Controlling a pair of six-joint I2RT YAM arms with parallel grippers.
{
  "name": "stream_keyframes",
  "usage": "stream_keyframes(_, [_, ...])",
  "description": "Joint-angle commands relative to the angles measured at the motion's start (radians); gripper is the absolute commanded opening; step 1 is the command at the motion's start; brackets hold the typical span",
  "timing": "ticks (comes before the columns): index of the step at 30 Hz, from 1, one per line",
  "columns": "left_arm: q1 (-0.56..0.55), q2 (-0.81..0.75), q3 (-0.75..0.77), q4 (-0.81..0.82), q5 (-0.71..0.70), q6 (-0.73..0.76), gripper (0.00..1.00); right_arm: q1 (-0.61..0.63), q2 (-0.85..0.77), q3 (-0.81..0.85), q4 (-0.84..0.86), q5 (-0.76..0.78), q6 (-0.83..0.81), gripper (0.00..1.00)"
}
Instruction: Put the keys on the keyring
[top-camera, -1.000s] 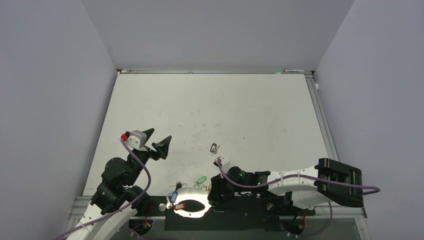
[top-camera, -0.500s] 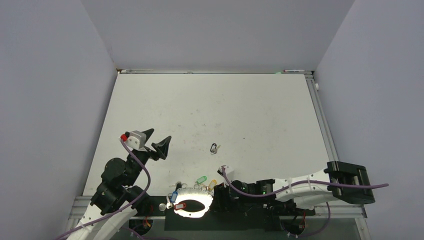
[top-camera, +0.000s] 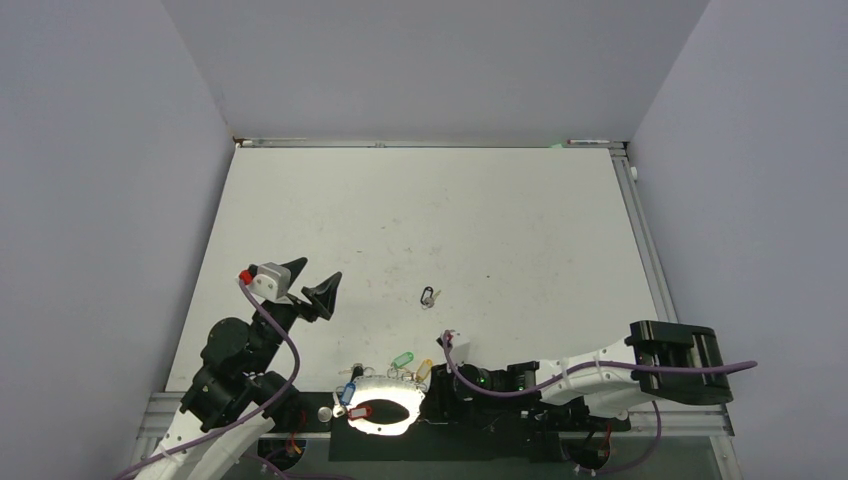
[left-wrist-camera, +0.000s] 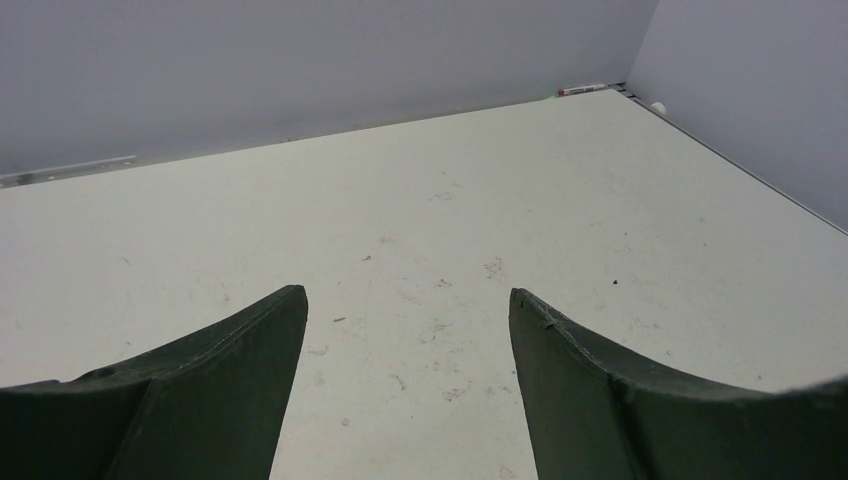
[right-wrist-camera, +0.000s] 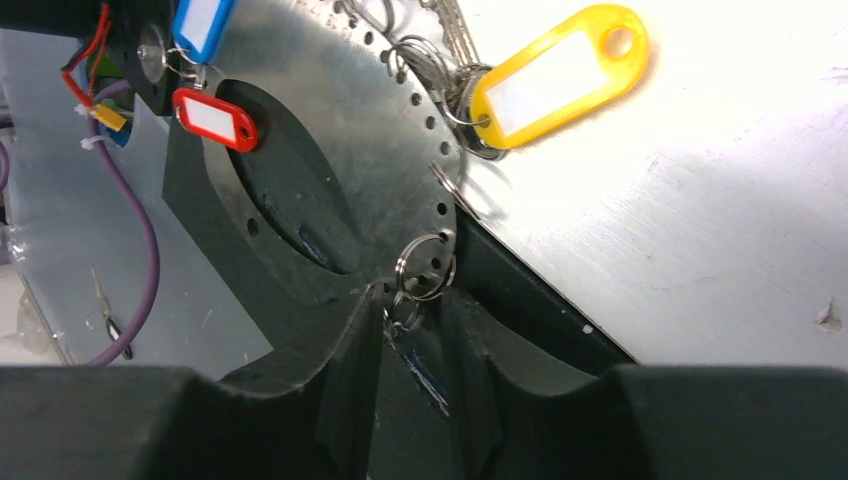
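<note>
Tagged keys lie bunched at the table's near edge: a green tag (top-camera: 402, 358), a yellow tag (top-camera: 425, 368) (right-wrist-camera: 560, 75), a blue tag (top-camera: 347, 392) (right-wrist-camera: 203, 25) and a red tag (top-camera: 360, 410) (right-wrist-camera: 213, 118). A silvery key on a small black clip (top-camera: 429, 296) lies alone mid-table. My right gripper (top-camera: 433, 386) (right-wrist-camera: 412, 300) lies low beside the bunch. Its fingers stand narrowly apart round a small split ring (right-wrist-camera: 424, 268), with a blue-edged piece between them. Despite the glare, I can pick out the keyring. The left gripper (top-camera: 318, 272) (left-wrist-camera: 405, 292) hovers open over bare table, nothing in it.
A perforated metal mounting plate (right-wrist-camera: 330, 160) with a dark oval hole sits under the tags at the near edge. Purple cable (right-wrist-camera: 140, 270) and red wires run beside it. Grey walls enclose the table (top-camera: 430, 210) on three sides.
The right arm has dropped lower toward the near edge, uncovering the yellow tag, and its jaws have narrowed. The left arm has stayed put.
</note>
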Motion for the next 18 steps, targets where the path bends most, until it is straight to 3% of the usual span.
stream_keyframes(1, [0.007,-0.010,0.000,0.010,0.004,0.010,0.71,0.013,0.044,0.021,-0.007,0.018,0.008,0.24])
stream_keyframes(7, [0.007,-0.013,0.000,0.010,0.001,0.013,0.71,0.024,0.052,0.038,-0.024,0.020,0.006,0.20])
stream_keyframes(11, [0.007,-0.014,0.000,0.010,0.001,0.014,0.71,0.031,0.049,0.063,-0.071,0.036,-0.007,0.05])
stream_keyframes(18, [0.007,-0.033,-0.002,0.028,0.081,0.018,0.71,0.039,-0.021,0.182,-0.271,0.089,-0.063,0.05])
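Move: The small split ring at the right end of the metal plate sits practically at the right hand's fingertips, about 1 cm to the left and 1 cm below. The plate's middle is some 8 cm to the left, level fore and aft; the yellow tag lies roughly 7 cm ahead and 1 cm left, the red tag about 13 cm left. From the left hand, the ring is some 21 cm back, 17 cm right and 24 cm below. Nearly in place, the right hand closes its fingers onto the split ring, rolling about 5 degrees. ##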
